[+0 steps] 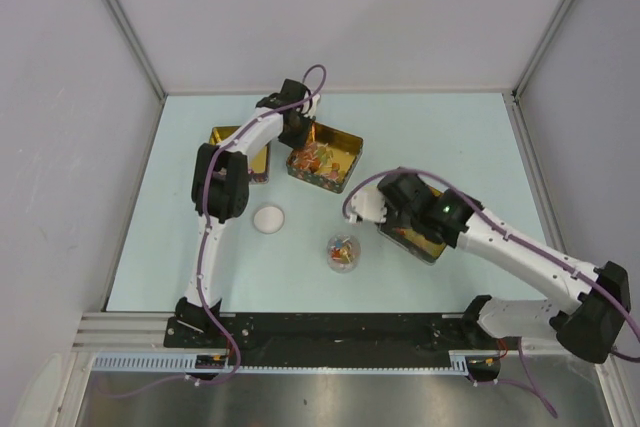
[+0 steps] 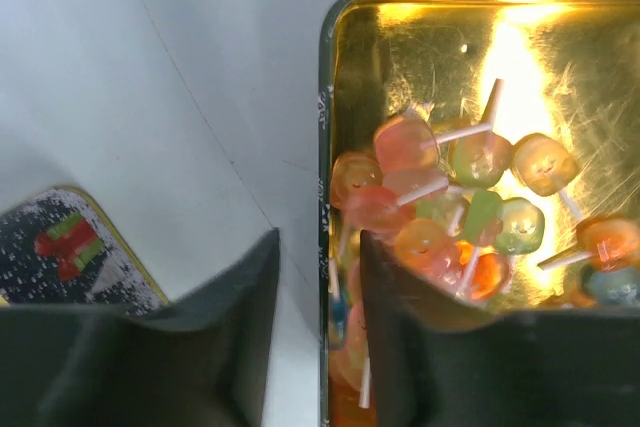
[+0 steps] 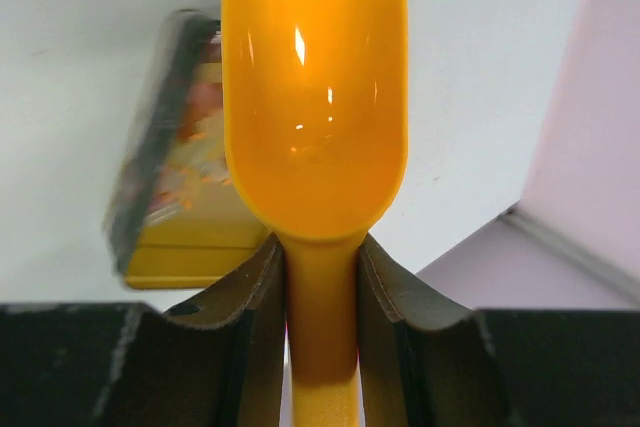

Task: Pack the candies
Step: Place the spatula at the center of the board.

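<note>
The candies [image 2: 470,197] are orange, pink and green sweets on white sticks, heaped in an open gold tin [image 2: 340,67] at the far middle of the table [image 1: 322,159]. My left gripper [image 2: 320,247] stands open astride the tin's left wall, one finger outside and one inside among the candies, with neither pad touching the wall. In the top view this gripper [image 1: 297,132] sits at the tin's far left corner. More candies fill a small clear cup [image 1: 343,252]. My right gripper [image 3: 320,247] is shut on the handle of an empty orange scoop [image 3: 315,97].
A second gold tin [image 1: 243,152] lies left of the candy tin, and its patterned edge [image 2: 80,247] shows in the left wrist view. A white round lid [image 1: 268,219] rests near the cup. Another tin [image 1: 425,237] lies under my right arm.
</note>
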Controlling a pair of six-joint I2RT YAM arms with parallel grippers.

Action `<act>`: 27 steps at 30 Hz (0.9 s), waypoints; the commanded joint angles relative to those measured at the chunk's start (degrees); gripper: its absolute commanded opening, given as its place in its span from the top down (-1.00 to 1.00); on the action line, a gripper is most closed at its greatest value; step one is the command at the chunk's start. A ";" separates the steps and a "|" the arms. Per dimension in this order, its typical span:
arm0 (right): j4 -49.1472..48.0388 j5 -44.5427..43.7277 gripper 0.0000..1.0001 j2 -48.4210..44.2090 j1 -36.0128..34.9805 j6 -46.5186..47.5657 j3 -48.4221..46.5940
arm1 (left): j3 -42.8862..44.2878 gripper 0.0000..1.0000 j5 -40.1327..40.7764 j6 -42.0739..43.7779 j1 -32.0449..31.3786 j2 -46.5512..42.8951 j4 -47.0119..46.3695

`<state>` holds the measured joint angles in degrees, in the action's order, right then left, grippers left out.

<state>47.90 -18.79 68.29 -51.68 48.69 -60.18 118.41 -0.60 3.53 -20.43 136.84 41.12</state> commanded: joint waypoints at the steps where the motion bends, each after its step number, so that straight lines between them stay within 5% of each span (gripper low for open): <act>1: -12.46 4.73 1.00 0.78 13.42 -0.52 -2.75 | 4.72 0.04 -0.01 0.07 0.65 -4.03 0.97; 6: -20.74 2.88 1.00 10.01 26.60 -5.86 -5.20 | 5.69 -0.36 -0.80 -0.10 1.00 -4.21 1.15; 15: -28.12 -0.55 1.00 23.01 34.10 -16.86 -13.28 | 5.96 -0.99 -6.86 1.65 1.70 -9.74 1.15; 27: -25.32 8.77 1.00 41.47 45.79 -21.00 -24.71 | -21.86 -1.00 -13.11 15.88 2.49 -31.51 -4.73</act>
<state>22.92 -13.10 106.78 -7.99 30.09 -80.09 106.06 -9.98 11.31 -18.55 113.12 39.05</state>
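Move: My right hand grips the spatula, its goal the bare table about 24 cm ahead, 17 cm to the right and 17 cm down. The right tray is roughly 7 cm ahead and 9 cm right of this hand, the glass bowl 10 cm left and 2 cm back, both some 15 cm lower. My left fingers straddle the middle tray's left rim, its centre 7 cm right, 4 cm back and 2 cm down; the left tray is 16 cm left and 3 cm back. I swing the spatula quickly forward and to my right, about 28 cm over the table in all, past the right tray towards the bare far-right area. My right hand first stays high, then sinks some 7 cm, turning clockwise about 55 degrees with its grip kept. My left hand opens wide, frees the middle tray's rim and rises about 14 cm, drawing slightly back near the end. ##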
